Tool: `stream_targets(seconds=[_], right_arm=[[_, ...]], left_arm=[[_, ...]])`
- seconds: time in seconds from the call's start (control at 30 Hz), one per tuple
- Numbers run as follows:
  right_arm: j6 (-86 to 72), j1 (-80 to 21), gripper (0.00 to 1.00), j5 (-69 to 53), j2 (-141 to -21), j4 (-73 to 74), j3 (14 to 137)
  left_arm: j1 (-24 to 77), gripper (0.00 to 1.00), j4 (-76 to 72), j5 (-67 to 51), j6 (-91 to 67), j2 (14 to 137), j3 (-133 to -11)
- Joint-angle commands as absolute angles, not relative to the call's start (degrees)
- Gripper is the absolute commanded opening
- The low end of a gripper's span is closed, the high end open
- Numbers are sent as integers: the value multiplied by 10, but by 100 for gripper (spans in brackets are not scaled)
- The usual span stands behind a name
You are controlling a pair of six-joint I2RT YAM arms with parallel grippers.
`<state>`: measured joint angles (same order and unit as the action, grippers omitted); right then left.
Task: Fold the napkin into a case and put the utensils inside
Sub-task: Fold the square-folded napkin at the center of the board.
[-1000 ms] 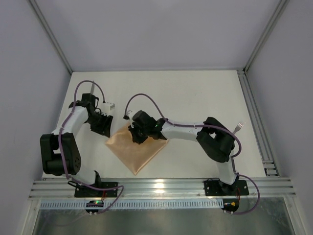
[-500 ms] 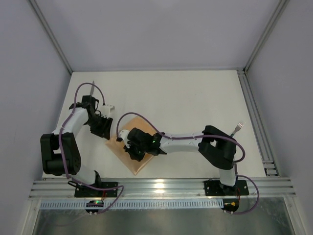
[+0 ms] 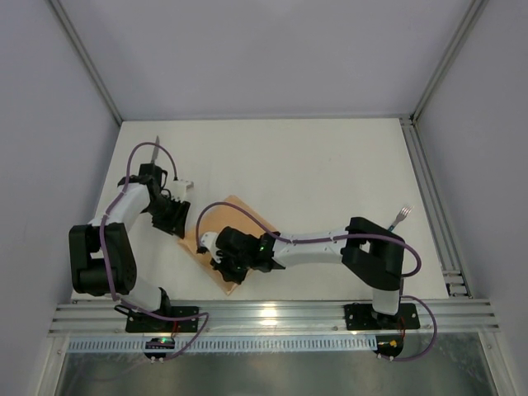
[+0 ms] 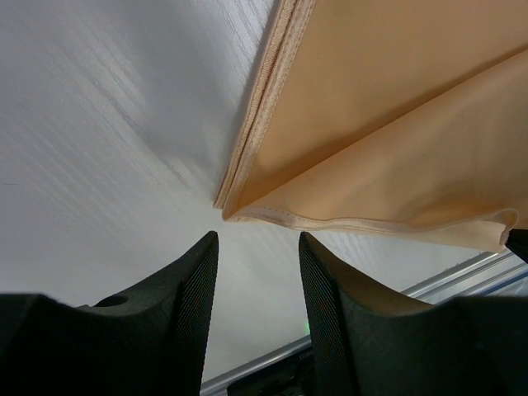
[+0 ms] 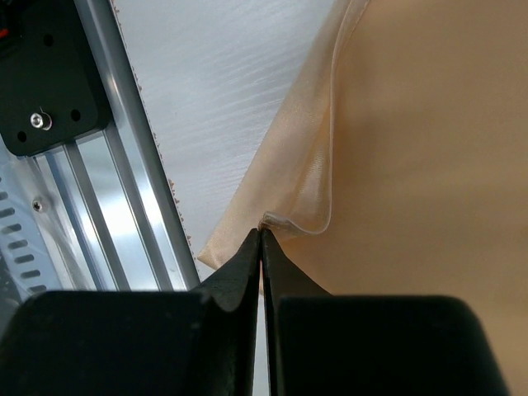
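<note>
The peach-orange napkin (image 3: 238, 216) lies folded over on the table between the arms. My right gripper (image 3: 226, 269) is shut on a raised hem of the napkin (image 5: 412, 165) near its near corner; in the right wrist view the jaws (image 5: 262, 231) pinch the cloth edge. My left gripper (image 3: 175, 221) is open and empty, its tips (image 4: 257, 239) just short of the napkin's left corner (image 4: 228, 208), apart from it. The fork (image 3: 402, 216) lies at the right beside the right arm. A slim silver tip (image 3: 155, 147) behind the left arm may be the knife.
The aluminium rail (image 5: 107, 206) along the table's near edge runs close to the napkin's near corner. A side rail (image 3: 429, 198) borders the table on the right. The right arm (image 3: 313, 243) stretches low across the table's near half.
My right gripper has dragged its held napkin edge from the cloth's middle straight toward the near edge of the table, folding the cloth over. The left gripper shifted only slightly.
</note>
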<state>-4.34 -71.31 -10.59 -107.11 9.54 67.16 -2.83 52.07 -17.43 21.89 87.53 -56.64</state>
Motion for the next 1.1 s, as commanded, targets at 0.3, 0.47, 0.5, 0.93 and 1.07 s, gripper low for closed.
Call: stream_targets(seconds=[0.3, 0.47, 0.5, 0.93, 1.07], right_arm=[[-48, -731, 4, -136, -1038, 98, 648], [-61, -737, 4, -131, -1036, 91, 648], [-62, -738, 4, -129, -1035, 91, 650], [-76, -745, 18, -136, -1046, 78, 661], [-76, -746, 36, -141, -1038, 75, 662]], left_arm=[[-33, 46, 508, -170, 224, 876, -565], [-33, 46, 508, -173, 222, 879, -567], [-33, 46, 508, -173, 221, 880, -567], [-33, 46, 509, -178, 223, 877, -567], [-33, 46, 511, -184, 223, 872, -568]])
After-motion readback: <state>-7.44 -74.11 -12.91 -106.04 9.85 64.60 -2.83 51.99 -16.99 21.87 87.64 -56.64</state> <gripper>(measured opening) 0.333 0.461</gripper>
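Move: My right hand still pinches the napkin's top-layer corner. The near corner of the layer beneath, where it goes, lies about 4 cm back, 1 cm to the left and a couple of centimetres below. The napkin's left corner is some 10 cm ahead and 14 cm to the left; its right corner is about 11 cm ahead and 14 cm to the right. From my left hand, that near corner lies roughly 17 cm back, 14 cm to the right and 3 cm below. Keeping my right fingers shut on the flap's corner, I draw it back towards myself about 3.5 cm, onto the napkin's near corner. On the way I sink about 1.5 cm and edge slightly right, then rise about half that again as I ease to a stop. Only at the very end do I part the fingers, to about a third open, and let the cloth go. ##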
